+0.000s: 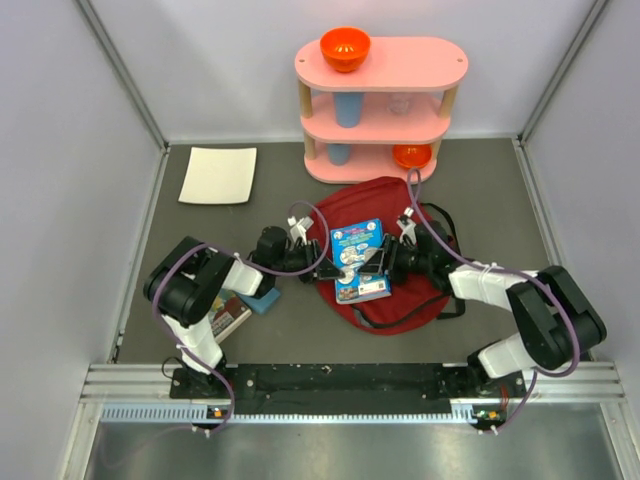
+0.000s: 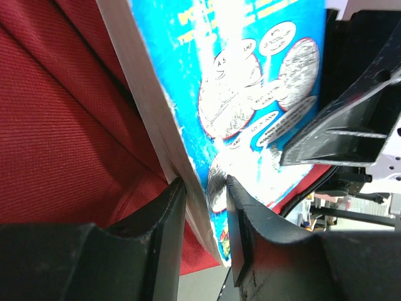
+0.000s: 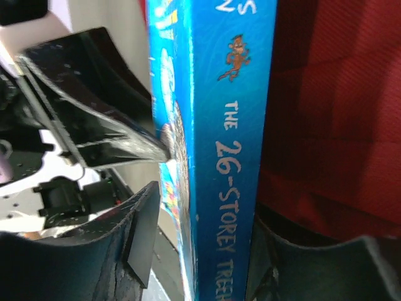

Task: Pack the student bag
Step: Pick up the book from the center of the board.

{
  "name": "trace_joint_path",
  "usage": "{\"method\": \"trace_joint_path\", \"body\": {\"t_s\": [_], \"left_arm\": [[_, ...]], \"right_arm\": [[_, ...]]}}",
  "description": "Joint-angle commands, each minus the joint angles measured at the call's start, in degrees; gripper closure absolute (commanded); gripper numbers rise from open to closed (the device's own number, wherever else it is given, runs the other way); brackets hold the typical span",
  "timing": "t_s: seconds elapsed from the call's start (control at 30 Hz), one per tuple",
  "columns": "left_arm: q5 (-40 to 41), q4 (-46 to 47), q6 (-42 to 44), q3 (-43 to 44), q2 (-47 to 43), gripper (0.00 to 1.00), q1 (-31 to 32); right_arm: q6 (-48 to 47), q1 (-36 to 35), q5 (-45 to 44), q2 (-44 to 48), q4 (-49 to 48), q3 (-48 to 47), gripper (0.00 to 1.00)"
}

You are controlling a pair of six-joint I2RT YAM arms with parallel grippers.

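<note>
The student bag (image 1: 385,203), dark red with black straps, lies flat in the middle of the table. A thick blue paperback (image 1: 358,258) rests on top of it, cover up. My left gripper (image 1: 322,262) is part open around the book's page edge (image 2: 169,125), one finger on the bag side and one on the cover (image 2: 250,94). My right gripper (image 1: 386,262) straddles the spine (image 3: 232,125) from the other side. Its jaws (image 3: 203,207) stand open, with one finger against the back and a gap at the cover. Red bag fabric (image 2: 62,125) (image 3: 338,125) fills the background.
A pink three-tier shelf (image 1: 380,110) at the back carries an orange bowl (image 1: 345,47), a blue cup (image 1: 347,105) and a second orange bowl (image 1: 412,155). A white sheet (image 1: 218,175) lies back left. A blue block (image 1: 262,298) and a small book (image 1: 230,315) sit by the left arm.
</note>
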State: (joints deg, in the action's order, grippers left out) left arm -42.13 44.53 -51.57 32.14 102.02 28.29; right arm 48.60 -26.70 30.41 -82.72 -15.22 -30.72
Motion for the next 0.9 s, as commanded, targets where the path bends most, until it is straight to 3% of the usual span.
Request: {"method": "trace_joint_path", "body": {"t_s": [0.0, 0.03, 0.07, 0.1, 0.17, 0.23, 0.3, 0.37, 0.4, 0.6, 0.87], "left_arm": [[-1.0, 1.0, 1.0, 2.1, 0.0, 0.64, 2.2], [-1.1, 1.5, 0.6, 2.0, -0.2, 0.65, 2.2], [-1.0, 1.5, 0.6, 1.9, -0.8, 0.65, 2.2], [-0.6, 1.1, 0.8, 1.6, -2.2, 0.65, 2.2], [0.4, -2.1, 2.1, 1.5, -4.4, 0.61, 2.1], [2.8, -5.8, 4.5, 1.6, -8.9, 0.56, 2.1], [6.5, -12.3, 7.0, 2.0, -14.8, 0.44, 2.0], [9.6, -17.0, 8.1, 2.4, -19.4, 0.27, 1.8], [11.3, -21.5, 8.8, 3.1, -24.4, 0.02, 1.7], [18.7, -30.6, 11.3, 8.5, -38.5, 0.01, 1.4], [14.8, -16.9, 7.5, 10.6, -37.6, 0.01, 1.2]], "right_arm": [[1.2, -0.1, 5.4, 2.5, -8.9, -1.6, 0.58], [1.1, 0.0, 5.5, 2.5, -8.7, -2.1, 0.65], [0.8, -0.1, 5.3, 3.3, -8.1, -2.2, 0.82], [0.4, -0.1, 4.7, 4.0, -6.2, -2.5, 0.90], [-2.2, -0.1, 2.8, 6.7, -2.6, -4.0, 0.99], [-5.0, -0.2, 1.1, 8.7, 2.7, -6.0, 1.00], [-6.3, -0.1, -0.4, 12.4, 6.4, -7.3, 1.00], [-7.5, -0.1, -2.6, 15.0, 9.8, -8.7, 1.00], [-7.6, 0.0, -2.6, 17.6, 10.0, -9.0, 1.00], [-4.9, 0.0, 0.0, 24.2, 8.6, -12.2, 1.00], [1.2, 0.0, 8.3, 28.0, -0.5, -16.3, 1.00]]}}
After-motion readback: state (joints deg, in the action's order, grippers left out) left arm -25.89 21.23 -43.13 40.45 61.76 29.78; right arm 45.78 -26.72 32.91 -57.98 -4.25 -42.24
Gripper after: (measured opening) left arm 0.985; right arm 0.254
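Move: Only some 3 cm to the right hand's left and 1 cm ahead is the book's middle, about level with it, the open fingers already around the right-hand spine. The red bag's middle lies roughly 3 cm to that hand's right, 1 cm ahead and 4 cm lower. From the left hand, at the opposite edge, the book's middle is about 7 cm right and 2 cm ahead; the small blue notebook lies 16 cm left, 5 cm back and 6 cm lower. Closing firmly on the book's spine, the right hand pinches it, then lifts straight up about 19 cm while its fingers tilt upward some 25 degrees. The left hand, loosely around the opposite edge, pauses, then opens wide to let go and rises alongside, about 22 cm, easing a little left and tipping its fingers up. ##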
